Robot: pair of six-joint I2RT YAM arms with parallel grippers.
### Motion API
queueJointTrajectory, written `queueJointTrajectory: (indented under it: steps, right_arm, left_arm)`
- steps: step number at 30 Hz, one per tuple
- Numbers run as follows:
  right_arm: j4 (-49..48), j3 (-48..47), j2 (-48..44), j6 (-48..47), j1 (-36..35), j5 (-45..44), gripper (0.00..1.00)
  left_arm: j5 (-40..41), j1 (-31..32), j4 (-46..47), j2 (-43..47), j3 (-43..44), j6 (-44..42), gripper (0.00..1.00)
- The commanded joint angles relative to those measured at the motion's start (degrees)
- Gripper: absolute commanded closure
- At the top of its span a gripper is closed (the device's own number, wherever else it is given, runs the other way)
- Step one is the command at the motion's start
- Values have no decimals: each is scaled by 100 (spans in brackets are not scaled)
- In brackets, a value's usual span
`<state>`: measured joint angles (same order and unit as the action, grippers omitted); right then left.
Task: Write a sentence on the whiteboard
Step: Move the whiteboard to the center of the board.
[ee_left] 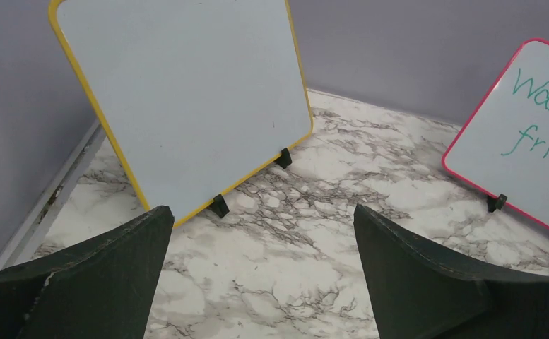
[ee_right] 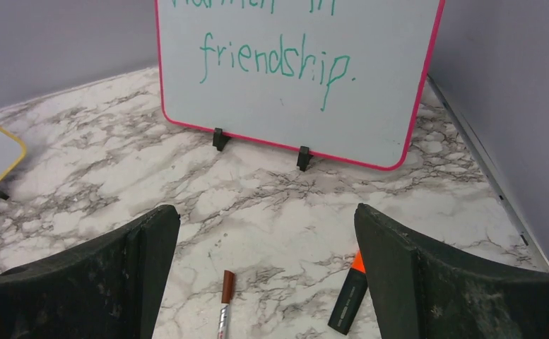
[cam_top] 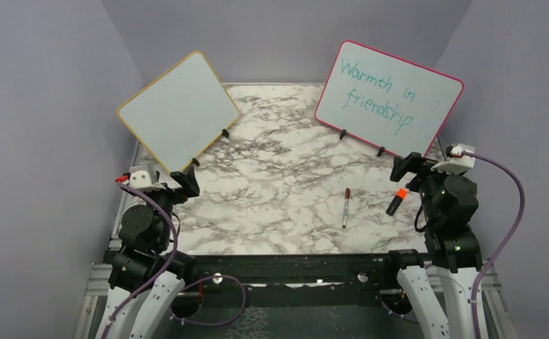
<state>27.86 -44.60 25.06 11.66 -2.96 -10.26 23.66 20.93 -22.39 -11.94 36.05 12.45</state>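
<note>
The whiteboard (cam_top: 179, 111) with its yellow frame leans blank at the back left on black feet; it also fills the upper left of the left wrist view as the whiteboard (ee_left: 186, 99). No sentence shows on it. My left gripper (ee_left: 261, 219) hangs open in front of that board, nothing between its fingers. A brown-capped marker (cam_top: 346, 207) lies on the marble near the middle right, seen too as the marker (ee_right: 225, 304) between my right fingers' view. My right gripper (ee_right: 266, 219) is open and holds nothing, above the marble.
A pink-framed board (cam_top: 388, 99) with teal words "Warmth in friendship." stands at the back right. A black highlighter with an orange end (cam_top: 396, 202) lies beside the right arm, also the highlighter (ee_right: 349, 300). Grey walls close in three sides of the marble table (cam_top: 278, 183).
</note>
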Motion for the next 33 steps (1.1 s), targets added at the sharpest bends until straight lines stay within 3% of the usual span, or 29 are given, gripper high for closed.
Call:
queueJointTrajectory:
  steps: [1,17,22,33]
  right_arm:
    - [-281,38,-95,-121,-29,-64,0]
    - [-398,275,-318,-122,-124,58,0]
    - [-525,416,-390,-164,-232,75,0]
    - [-562,521,-589,-207,-465,99,0]
  left_arm:
    - [160,8,124,1,-36,-12,1]
    - [350,8,168,-593,-204,418,1]
    - [210,3,137,-1602,-11,618,1]
    - [795,3,164,-4145,563,1831,1]
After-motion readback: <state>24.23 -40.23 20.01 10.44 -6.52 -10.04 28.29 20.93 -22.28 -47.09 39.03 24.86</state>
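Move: The blank yellow-framed whiteboard, leaning on its clips, has its middle about 27 cm ahead of the left hand, 8 cm to its left and 17 cm below. Its near black clip is some 16 cm ahead and 7 cm left, its far clip about 27 cm ahead and 2 cm right, both down on the table. The pink-framed written board is roughly 55 cm right and 30 cm ahead. From the right hand, the yellow-framed board lies about 60 cm left and 23 cm ahead. Towards the lower edge of the yellow-framed whiteboard the left hand starts from rest, sinks about 11 cm and reaches some 7 cm forward, picking up speed. As it comes down, its fingers tip from level to nearly 30 degrees downward. They stay wide open and touch nothing yet. ##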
